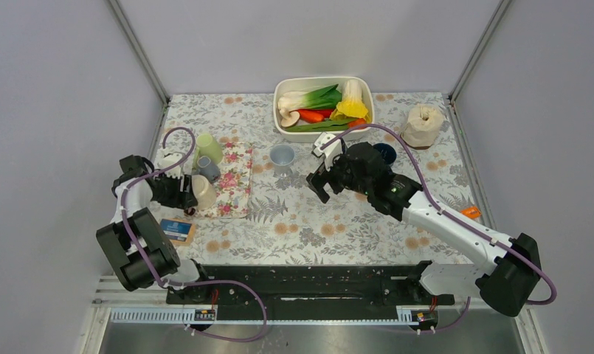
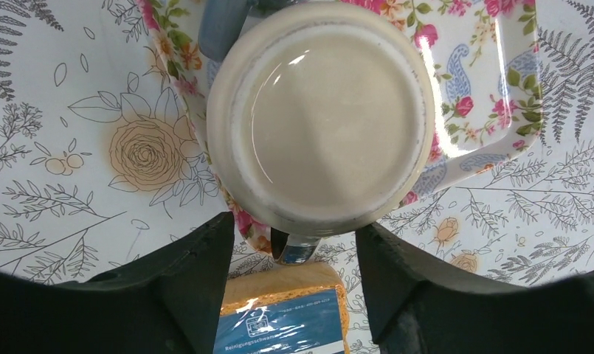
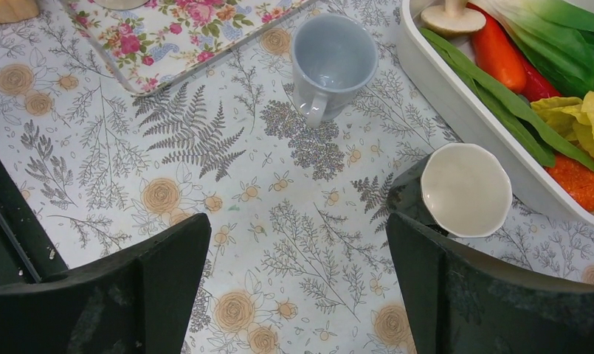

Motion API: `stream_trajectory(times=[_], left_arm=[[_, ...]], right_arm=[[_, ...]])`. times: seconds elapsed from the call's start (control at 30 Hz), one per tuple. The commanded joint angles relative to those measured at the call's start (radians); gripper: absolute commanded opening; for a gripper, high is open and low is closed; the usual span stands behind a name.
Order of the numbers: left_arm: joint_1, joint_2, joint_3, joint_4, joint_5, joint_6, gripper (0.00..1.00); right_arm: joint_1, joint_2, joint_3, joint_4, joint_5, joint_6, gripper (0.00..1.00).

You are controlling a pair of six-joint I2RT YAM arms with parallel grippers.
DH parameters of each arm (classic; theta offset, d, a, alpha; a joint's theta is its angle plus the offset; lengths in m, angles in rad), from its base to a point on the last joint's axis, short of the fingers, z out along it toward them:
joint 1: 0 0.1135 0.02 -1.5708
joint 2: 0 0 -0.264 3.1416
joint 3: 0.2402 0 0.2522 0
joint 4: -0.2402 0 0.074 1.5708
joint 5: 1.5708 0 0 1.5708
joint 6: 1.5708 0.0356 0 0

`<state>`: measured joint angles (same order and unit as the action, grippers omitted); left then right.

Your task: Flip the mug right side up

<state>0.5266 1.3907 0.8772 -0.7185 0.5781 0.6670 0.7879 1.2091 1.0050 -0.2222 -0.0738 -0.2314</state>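
A cream mug (image 2: 319,110) stands upside down on the floral tray (image 2: 493,110), its flat base facing the left wrist camera. In the top view this mug (image 1: 203,190) is at the tray's near left corner. My left gripper (image 2: 294,221) hangs right over it. Its jaws are partly closed on either side of the shiny handle (image 2: 297,249), with a gap showing on both sides. From above, the left gripper (image 1: 181,192) is against the mug's left side. My right gripper (image 3: 297,221) hovers open over bare tablecloth at mid-table (image 1: 325,178).
A grey mug (image 1: 209,168) and a green cup (image 1: 209,147) share the tray. A wrapped sponge (image 2: 282,313) lies just in front of it. A pale blue mug (image 3: 332,59) stands upright, a dark cup (image 3: 456,188) lies beside the vegetable tub (image 1: 323,133), and a paper roll (image 1: 424,125) is at the back right.
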Motion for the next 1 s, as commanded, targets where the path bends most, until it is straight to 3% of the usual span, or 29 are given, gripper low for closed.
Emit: stream_trajectory(times=[0.0,0.43,0.53,0.67,0.97], left_arm=[[0.004,0.023,0.034,0.011,-0.024,0.034,0.61],[0.004,0.023,0.019,0.023,-0.049,0.055,0.34],[0.004,0.016,0.016,0.017,-0.033,0.063,0.23],[0.004,0.007,0.021,-0.003,-0.009,0.077,0.01],[0.004,-0.059,0.069,-0.129,0.088,0.102,0.0]], right_arm=[[-0.013,-0.029,-0.006,0.047,-0.027,-0.003,0.99],[-0.027,-0.024,-0.009,0.049,-0.044,0.012,0.98],[-0.029,-0.025,-0.011,0.05,-0.046,0.012,0.99],[-0.03,-0.024,-0.012,0.052,-0.048,0.014,0.99],[-0.034,-0.026,-0.015,0.052,-0.056,0.017,0.99]])
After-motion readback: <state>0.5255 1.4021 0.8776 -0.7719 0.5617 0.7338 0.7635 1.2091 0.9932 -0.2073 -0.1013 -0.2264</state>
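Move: The cream mug stands upside down on the flowered tray, its middle about 5 cm ahead of the left hand, 4 cm to the right and 2 cm lower, with its handle reaching back to just under the parted fingers. From that hand the sponge lies some 7 cm back and 3 cm left, and the grey-blue mug about 12 cm ahead and 6 cm right. From the right hand the cream mug is roughly 34 cm left, 4 cm ahead and 18 cm down. The left hand, pointing steeply down and forward, eases down about 1 cm over the cream mug's handle while its fingers close from roughly two thirds open to a fifth and pinch the handle, one finger on either side. With the grip settled and the wrist hardly turned, it ends by drawing back about 1 cm, slightly to the right and up, keeping hold of the handle. ##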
